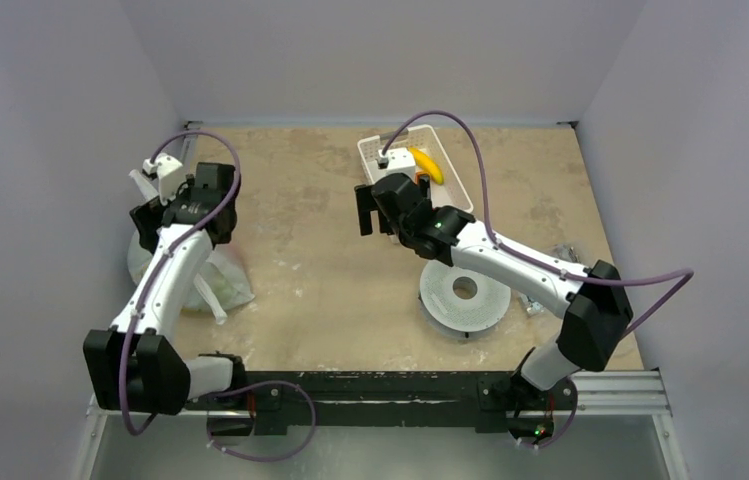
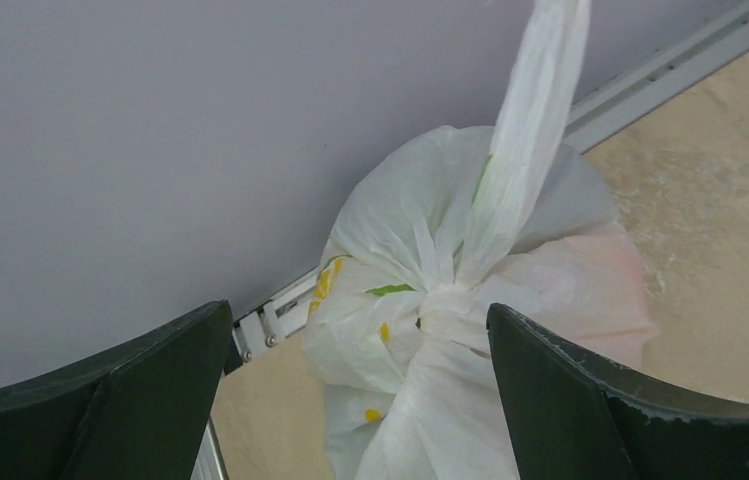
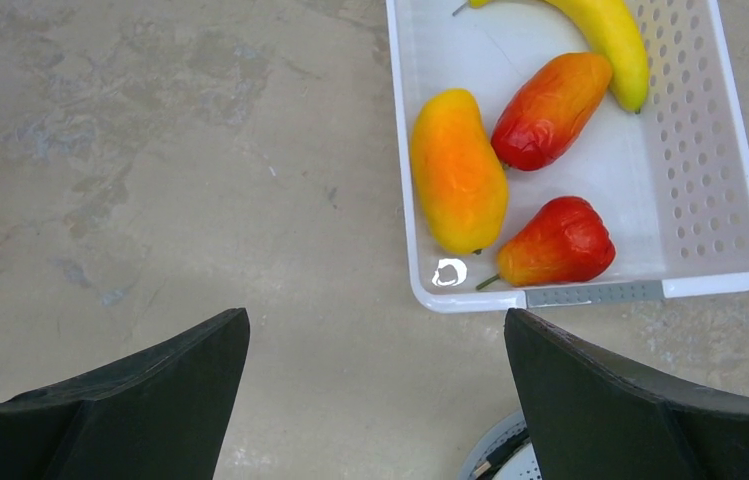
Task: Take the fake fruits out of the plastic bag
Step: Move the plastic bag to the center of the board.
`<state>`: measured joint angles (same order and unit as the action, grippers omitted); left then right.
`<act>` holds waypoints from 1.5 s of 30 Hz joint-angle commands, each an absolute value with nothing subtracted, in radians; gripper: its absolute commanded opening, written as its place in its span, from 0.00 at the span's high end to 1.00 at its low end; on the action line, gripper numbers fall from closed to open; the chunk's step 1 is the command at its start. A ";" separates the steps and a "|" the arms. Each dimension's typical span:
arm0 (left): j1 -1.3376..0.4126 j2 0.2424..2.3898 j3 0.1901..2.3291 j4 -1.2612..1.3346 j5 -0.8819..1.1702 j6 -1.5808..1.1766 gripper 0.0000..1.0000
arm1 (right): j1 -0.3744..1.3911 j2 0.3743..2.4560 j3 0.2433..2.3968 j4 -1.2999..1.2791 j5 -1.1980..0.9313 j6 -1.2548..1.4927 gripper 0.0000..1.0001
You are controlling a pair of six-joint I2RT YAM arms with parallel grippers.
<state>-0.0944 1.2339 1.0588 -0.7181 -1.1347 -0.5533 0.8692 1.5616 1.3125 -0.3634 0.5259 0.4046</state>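
Note:
The plastic bag (image 2: 510, 280) is white with yellow-green prints and tied in a knot. It lies by the left wall, with one handle strip stretching up out of the left wrist view. In the top view the bag (image 1: 218, 282) shows beside and under my left arm. My left gripper (image 2: 358, 310) is open, its jaws on either side of the knot and not touching it; in the top view it (image 1: 147, 218) is above the bag. My right gripper (image 3: 375, 312) is open and empty over bare table, just short of the white basket (image 3: 710, 150). A yellow-orange fruit (image 3: 458, 170), a red-orange fruit (image 3: 550, 110) and a red fruit (image 3: 560, 243) lie in the basket.
A yellow banana (image 3: 605, 35) lies in the basket too. The basket (image 1: 450, 165) stands at the back centre-right. A white tape roll (image 1: 465, 290) lies under my right forearm. Small clear scraps (image 1: 562, 255) lie at the right. A metal rail (image 2: 260, 325) runs along the left wall.

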 commanded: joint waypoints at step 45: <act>0.160 1.481 1.145 -0.653 -0.097 -0.638 0.93 | 0.868 1.600 1.356 -0.367 0.455 0.400 0.01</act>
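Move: The plastic bag sits almost under the open left hand, its middle about 13 cm lower, 2 cm ahead and 2 cm to the right. The basket is its nearest neighbour, well off: some 52 cm to the right of the left hand and 20 cm farther out, about 18 cm below. From the idle right hand the bag lies roughly 45 cm to the left and 5 cm back, about 12 cm lower. The plastic bag's gathered neck, close by the knot, gets pinched by the left hand, which sinks about 11 cm onto it, edging back a little at first, then sweeping some 7 cm forward and 6 cm right. On the way the wrist rolls about 45 degrees, from pointing left to pointing mostly down, and the wide-open fingers close nearly shut on the plastic. ##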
